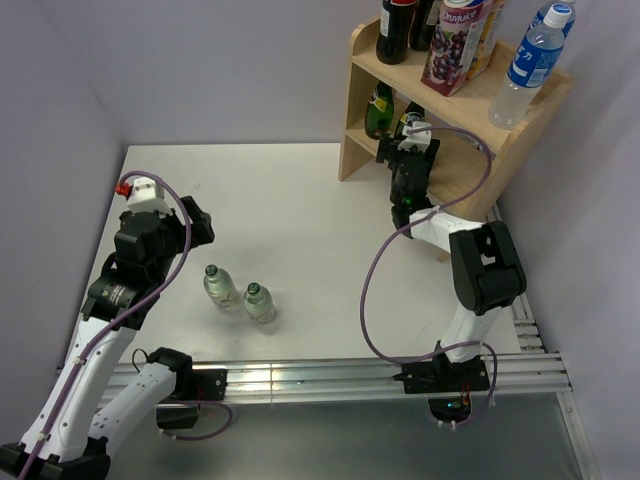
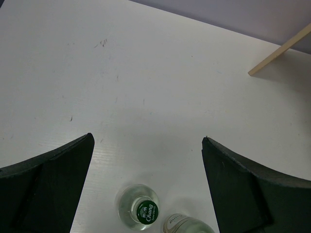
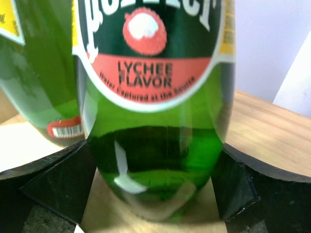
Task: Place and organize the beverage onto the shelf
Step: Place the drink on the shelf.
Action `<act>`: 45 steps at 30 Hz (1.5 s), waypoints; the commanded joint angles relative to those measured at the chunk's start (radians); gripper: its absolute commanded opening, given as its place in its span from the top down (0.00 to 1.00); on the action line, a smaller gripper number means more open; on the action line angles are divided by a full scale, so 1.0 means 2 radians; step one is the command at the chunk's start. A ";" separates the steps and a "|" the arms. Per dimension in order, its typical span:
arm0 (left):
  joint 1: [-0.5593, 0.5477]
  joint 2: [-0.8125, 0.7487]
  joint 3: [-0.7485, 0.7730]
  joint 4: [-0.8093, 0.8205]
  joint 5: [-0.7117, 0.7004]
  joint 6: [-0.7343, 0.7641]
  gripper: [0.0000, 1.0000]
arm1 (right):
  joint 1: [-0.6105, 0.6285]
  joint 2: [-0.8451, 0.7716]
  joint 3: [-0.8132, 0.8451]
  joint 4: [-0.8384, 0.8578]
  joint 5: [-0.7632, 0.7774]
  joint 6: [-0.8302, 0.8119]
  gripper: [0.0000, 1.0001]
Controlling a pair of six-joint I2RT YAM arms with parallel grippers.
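The wooden shelf [image 1: 520, 135] stands at the back right. Its top tier holds dark cola bottles [image 1: 397, 30], juice cartons [image 1: 455, 45] and a clear water bottle [image 1: 528, 65]. On the lower tier stand two green glass bottles [image 1: 379, 108]. My right gripper [image 1: 414, 150] is open around the lychee-labelled green bottle [image 3: 155, 145], which rests on the shelf board [image 3: 262, 131], a finger [image 3: 58, 179] close on each side. Two small clear bottles [image 1: 218, 285] [image 1: 259, 302] stand on the white table. My left gripper [image 2: 147, 138] hangs wide open above the table near them.
The second green bottle [image 3: 34, 73] stands just left of the one between my right fingers. Grey walls close in the table on the left, back and right. A metal rail [image 1: 330, 375] runs along the near edge.
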 commanded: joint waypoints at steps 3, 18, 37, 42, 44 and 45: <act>0.002 -0.006 0.003 0.016 -0.009 0.002 0.01 | -0.012 -0.012 -0.046 -0.054 0.003 0.021 0.01; 0.002 0.001 0.013 0.003 -0.043 -0.009 0.00 | -0.010 -0.078 -0.112 -0.061 -0.019 0.028 0.01; 0.002 0.011 0.057 -0.104 -0.084 -0.124 0.00 | 0.111 -0.273 -0.153 -0.240 0.028 0.049 0.03; 0.002 0.042 0.074 -0.149 -0.006 -0.123 0.00 | 0.183 -0.333 -0.143 -0.325 -0.001 0.076 0.03; 0.002 0.060 0.079 -0.174 0.013 -0.115 0.01 | 0.197 -0.346 -0.132 -0.371 -0.023 0.088 0.03; 0.002 0.064 0.078 -0.181 0.020 -0.112 0.01 | 0.203 -0.356 -0.129 -0.384 -0.033 0.099 0.03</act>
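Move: The right hand is just off the lychee green bottle on the lower shelf, its middle roughly 3 cm ahead, 1 cm right and 2 cm higher; the other green bottle is about 7 cm ahead, 5 left. The right-hand clear bottle on the table lies some 40 cm back, 35 left and 14 lower; its twin is 36 back, 42 left. From the left hand the right-hand clear bottle is about 14 back, 12 right, 18 lower. With its fingers already open around the lychee bottle, the right hand slides straight back clear of it at nearly level height, slowly at first, then sweeps faster back and left out over the table towards the clear bottles, about 18 cm back and 11 left in all, turning some 20 degrees counter-clockwise and tipping its fingers down about 15. The left hand, open and empty, drifts about 3 cm left, then swings back right while easing back and down some 2 cm and tipping its fingers down. ##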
